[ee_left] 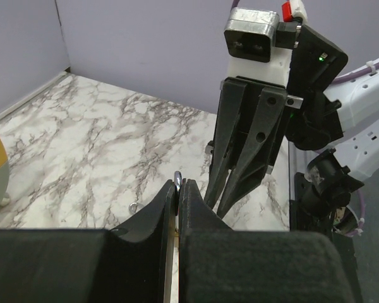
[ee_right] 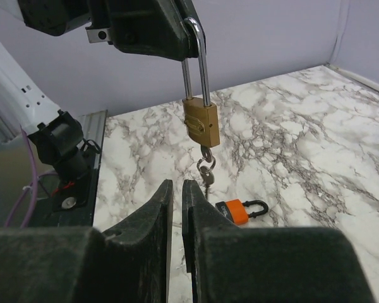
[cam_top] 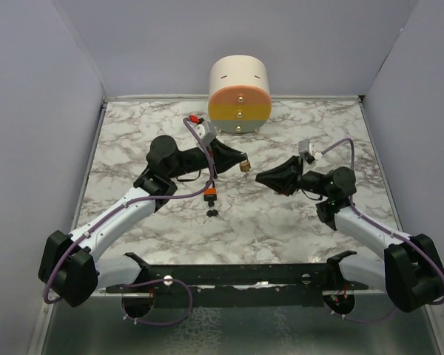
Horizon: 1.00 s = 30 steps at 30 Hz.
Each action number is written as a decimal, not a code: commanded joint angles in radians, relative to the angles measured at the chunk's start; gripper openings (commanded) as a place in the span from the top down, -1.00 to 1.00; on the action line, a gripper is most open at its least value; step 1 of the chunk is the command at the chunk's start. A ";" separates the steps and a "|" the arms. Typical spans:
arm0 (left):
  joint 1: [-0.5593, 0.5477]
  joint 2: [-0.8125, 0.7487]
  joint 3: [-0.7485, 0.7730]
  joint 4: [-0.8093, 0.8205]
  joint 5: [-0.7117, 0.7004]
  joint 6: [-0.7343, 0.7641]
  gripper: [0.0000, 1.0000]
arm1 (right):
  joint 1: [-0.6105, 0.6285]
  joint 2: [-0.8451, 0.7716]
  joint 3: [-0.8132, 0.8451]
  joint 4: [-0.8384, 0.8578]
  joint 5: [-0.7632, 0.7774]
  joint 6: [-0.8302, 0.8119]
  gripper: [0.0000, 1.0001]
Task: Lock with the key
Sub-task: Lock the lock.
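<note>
My left gripper (cam_top: 240, 161) is shut on the steel shackle of a brass padlock (ee_right: 200, 123) and holds it in the air above the table. In the left wrist view only the shackle's tip (ee_left: 177, 179) shows between the fingers. A ring with the key (ee_right: 205, 172) hangs under the padlock's body. My right gripper (ee_right: 177, 185) sits just in front of and below the hanging key. Its jaws stand a narrow slit apart with nothing between them. The same gripper (ee_left: 216, 203) points roughly level toward the hanging padlock, seen from the left wrist.
An orange padlock (ee_right: 240, 209) lies on the marble table (cam_top: 296, 222) below the brass one, with small keys (cam_top: 212, 212) beside it. A small ring (ee_left: 133, 207) lies on the marble. A cream cylinder with an orange and yellow face (cam_top: 239, 96) stands at the back wall.
</note>
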State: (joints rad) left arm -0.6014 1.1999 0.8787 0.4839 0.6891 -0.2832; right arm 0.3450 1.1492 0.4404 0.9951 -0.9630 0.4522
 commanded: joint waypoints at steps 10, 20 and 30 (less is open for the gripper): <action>0.002 0.017 0.031 0.182 0.148 -0.160 1.00 | 0.000 -0.001 -0.005 0.146 -0.049 0.090 0.70; 0.000 0.030 0.032 0.191 0.152 -0.164 1.00 | 0.011 0.015 0.013 0.148 -0.049 0.108 0.07; -0.001 0.030 0.032 0.219 0.168 -0.184 1.00 | 0.045 0.040 0.018 0.162 -0.015 0.097 -0.14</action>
State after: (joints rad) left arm -0.6018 1.2293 0.8787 0.6296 0.8246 -0.4442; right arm 0.3698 1.1748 0.4400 1.1187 -0.9924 0.5533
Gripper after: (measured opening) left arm 0.032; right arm 0.595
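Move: Some 4 cm to the right hand's left, 2 cm farther out and 3 cm higher hangs the brass padlock, its shackle already pinched by the left hand, about 5 cm below that hand's point, 1 cm right of it and 1 cm farther out. On the table, about 25 cm below the right hand, lie the orange padlock, 16 cm left and 7 cm ahead, and the loose keys, 15 cm left and level with it. Opening from nearly shut to a little over half wide, the right fingers spread before the hanging brass padlock while their hand eases back and up, just over 1 cm each way, edging left late on. The left hand keeps its pinch on the shackle and carries the padlock back about 2.5 cm, also up and slightly right towards the right fingers, turning some 10 degrees clockwise. ##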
